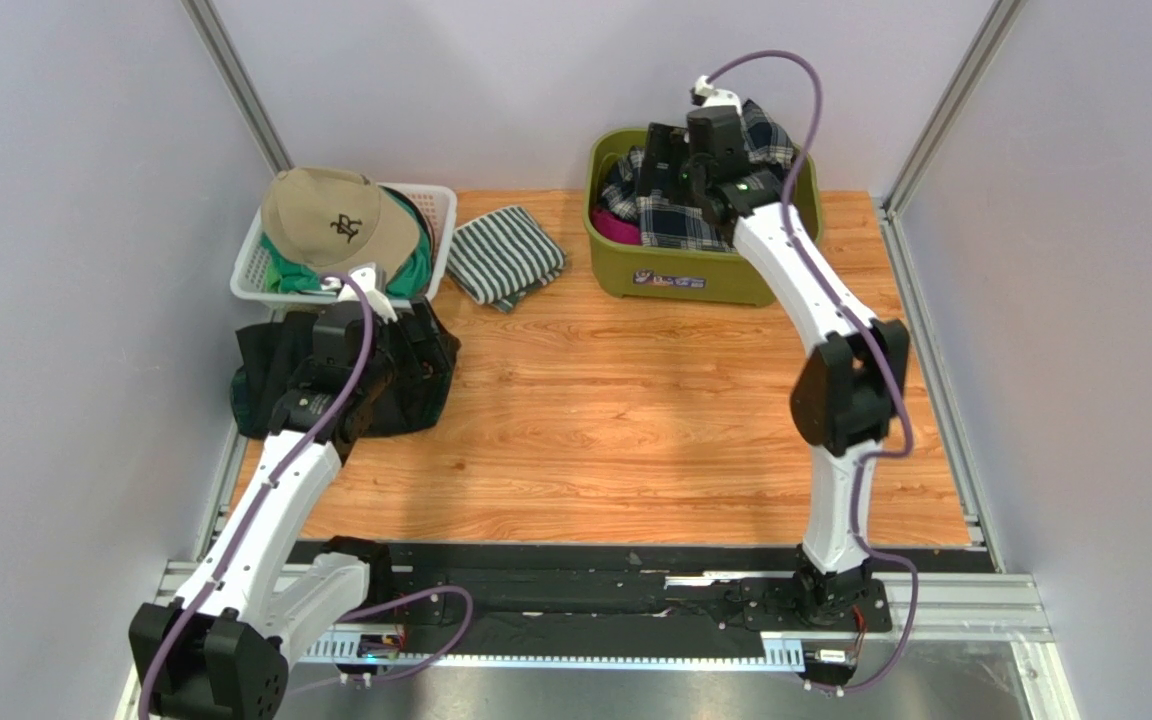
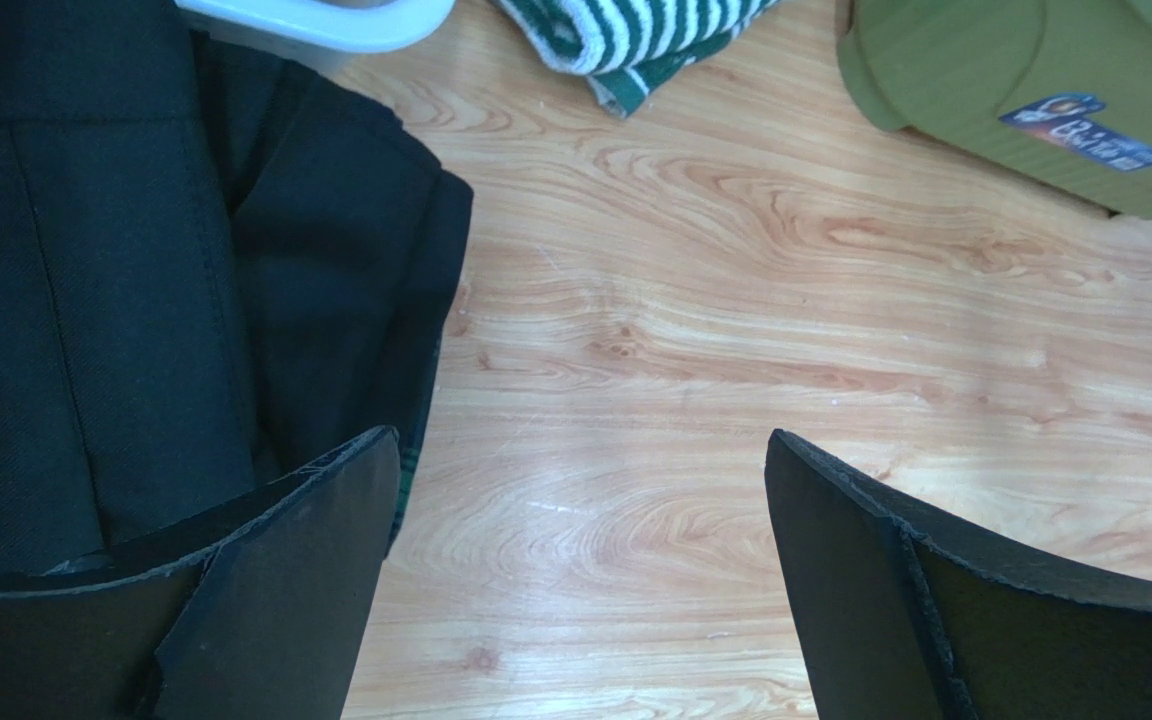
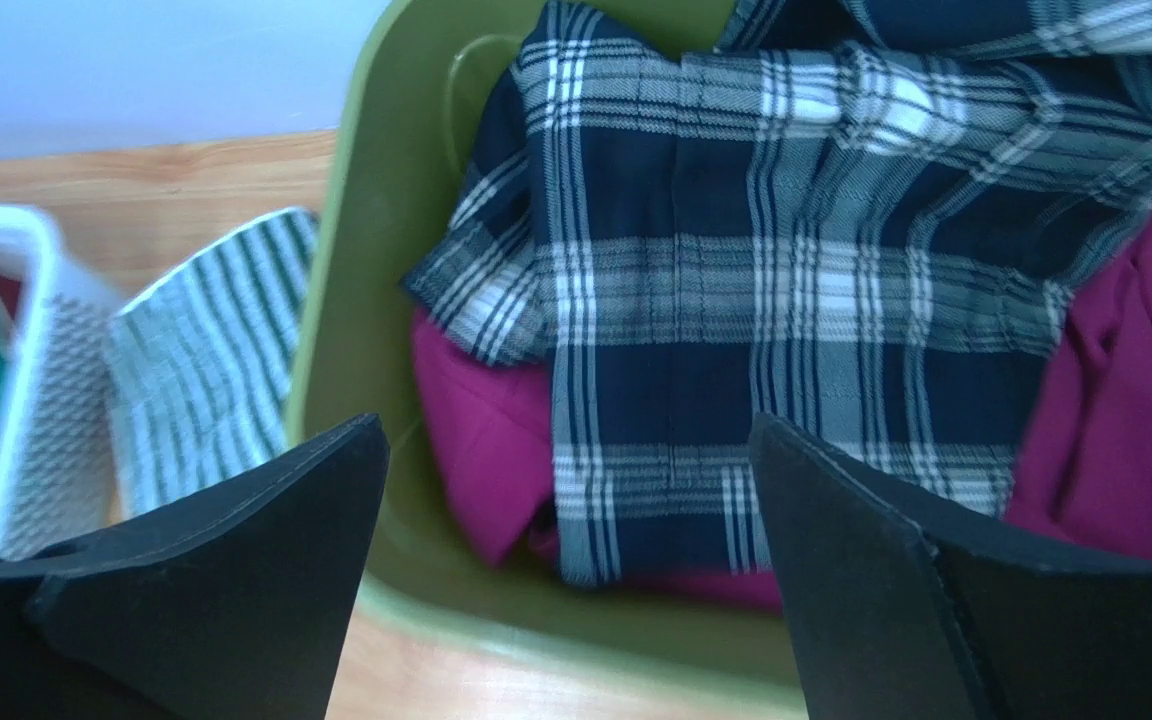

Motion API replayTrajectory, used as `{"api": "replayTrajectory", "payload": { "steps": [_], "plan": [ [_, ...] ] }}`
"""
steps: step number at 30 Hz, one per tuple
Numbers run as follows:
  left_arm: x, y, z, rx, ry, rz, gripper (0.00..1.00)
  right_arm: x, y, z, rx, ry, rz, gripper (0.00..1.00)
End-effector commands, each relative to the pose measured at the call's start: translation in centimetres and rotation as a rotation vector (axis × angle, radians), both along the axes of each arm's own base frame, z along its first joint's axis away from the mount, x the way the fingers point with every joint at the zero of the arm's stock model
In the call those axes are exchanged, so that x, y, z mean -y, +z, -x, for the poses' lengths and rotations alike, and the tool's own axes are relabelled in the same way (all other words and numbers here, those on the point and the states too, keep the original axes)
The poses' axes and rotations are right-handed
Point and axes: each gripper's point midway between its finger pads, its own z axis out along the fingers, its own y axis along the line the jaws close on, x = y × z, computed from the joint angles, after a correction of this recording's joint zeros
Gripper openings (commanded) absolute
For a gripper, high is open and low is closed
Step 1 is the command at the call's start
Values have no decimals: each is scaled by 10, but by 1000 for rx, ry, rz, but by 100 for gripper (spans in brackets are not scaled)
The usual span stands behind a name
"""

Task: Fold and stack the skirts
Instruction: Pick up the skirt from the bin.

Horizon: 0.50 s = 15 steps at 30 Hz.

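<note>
A navy-white-grey plaid skirt (image 3: 778,270) lies rumpled in the olive bin (image 1: 687,275), on top of magenta cloth (image 3: 485,428). My right gripper (image 3: 567,495) hangs open above the plaid skirt in the bin, with nothing between its fingers. A plain black skirt (image 2: 132,270) lies folded on the table's left side (image 1: 274,375), with a strip of green tartan showing under its edge. My left gripper (image 2: 582,510) stands open just right of that pile, over bare wood.
A white basket (image 1: 259,270) at the back left holds green cloth and a tan cap (image 1: 334,215). A folded green-and-white striped cloth (image 1: 504,255) lies between the basket and the bin. Grey walls close in both sides and the back.
</note>
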Motion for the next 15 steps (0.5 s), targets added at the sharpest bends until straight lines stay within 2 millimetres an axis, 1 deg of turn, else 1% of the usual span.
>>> {"api": "replayTrajectory", "payload": {
  "steps": [1, 2, 3, 4, 6, 7, 8, 10, 11, 12, 13, 14, 15],
  "plan": [
    [6, -8, -3, -13, -45, -8, 99, -6, -34, -56, 20, -52, 103, 95],
    [8, -11, -4, -24, -51, -7, 99, -10, -12, -67, 78, -51, 100, 95],
    [9, -12, -4, -25, -55, -3, 99, -13, -19, -76, 86, -53, 111, 95],
    [8, -12, -6, -24, -49, -4, 99, -14, -42, -85, 69, -64, 131, 95],
    [8, -16, -6, -36, -51, -6, 99, -17, -48, -95, 97, -85, 128, 95],
    [8, -18, -6, -42, -53, -10, 99, -14, -53, -99, 103, -94, 129, 87],
    [8, -18, -6, -47, -54, -9, 99, -14, -60, -102, 106, -104, 141, 83],
    [9, -19, -5, -50, -56, -11, 99, -10, -67, -106, 113, -129, 151, 78],
    [9, -19, -5, -49, -59, -9, 99, -8, -75, -107, 104, -146, 165, 76],
    [9, -18, -5, -46, -60, -8, 99, -7, -76, -108, 103, -150, 167, 75],
    [9, -18, -5, -46, -60, -7, 99, -7, -81, -107, 93, -150, 172, 68],
    [9, -18, -5, -48, -58, -8, 99, -6, -84, -107, 86, -152, 174, 58],
    [9, -17, -5, -44, -58, -9, 99, -6, -85, -106, 83, -155, 172, 34]
  ]
}}
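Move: For the right hand, the middle of the navy-and-white skirt lies about 8 cm ahead, 4 cm to its right and 13 cm below. The bin around it centres some 6 cm ahead, 4 cm right and 17 cm down. A magenta cloth shows under the skirt about 3 cm ahead and 6 cm left of the hand, 15 cm down. From the left hand, that skirt is roughly 32 cm ahead, 40 cm right and 5 cm lower. The right hand swoops forward and down into the bin, some 9 cm out and 11 cm down, the forward run easing first and the last part going almost straight down onto the left part of the navy-and-white skirt, while the wrist rolls about 10 degrees, left side lower. Over the cloth its wide-open fingers begin to close, to roughly two thirds open and not yet pinching, as the empty left hand sinks about 2.5 cm beside the folded black skirt. ##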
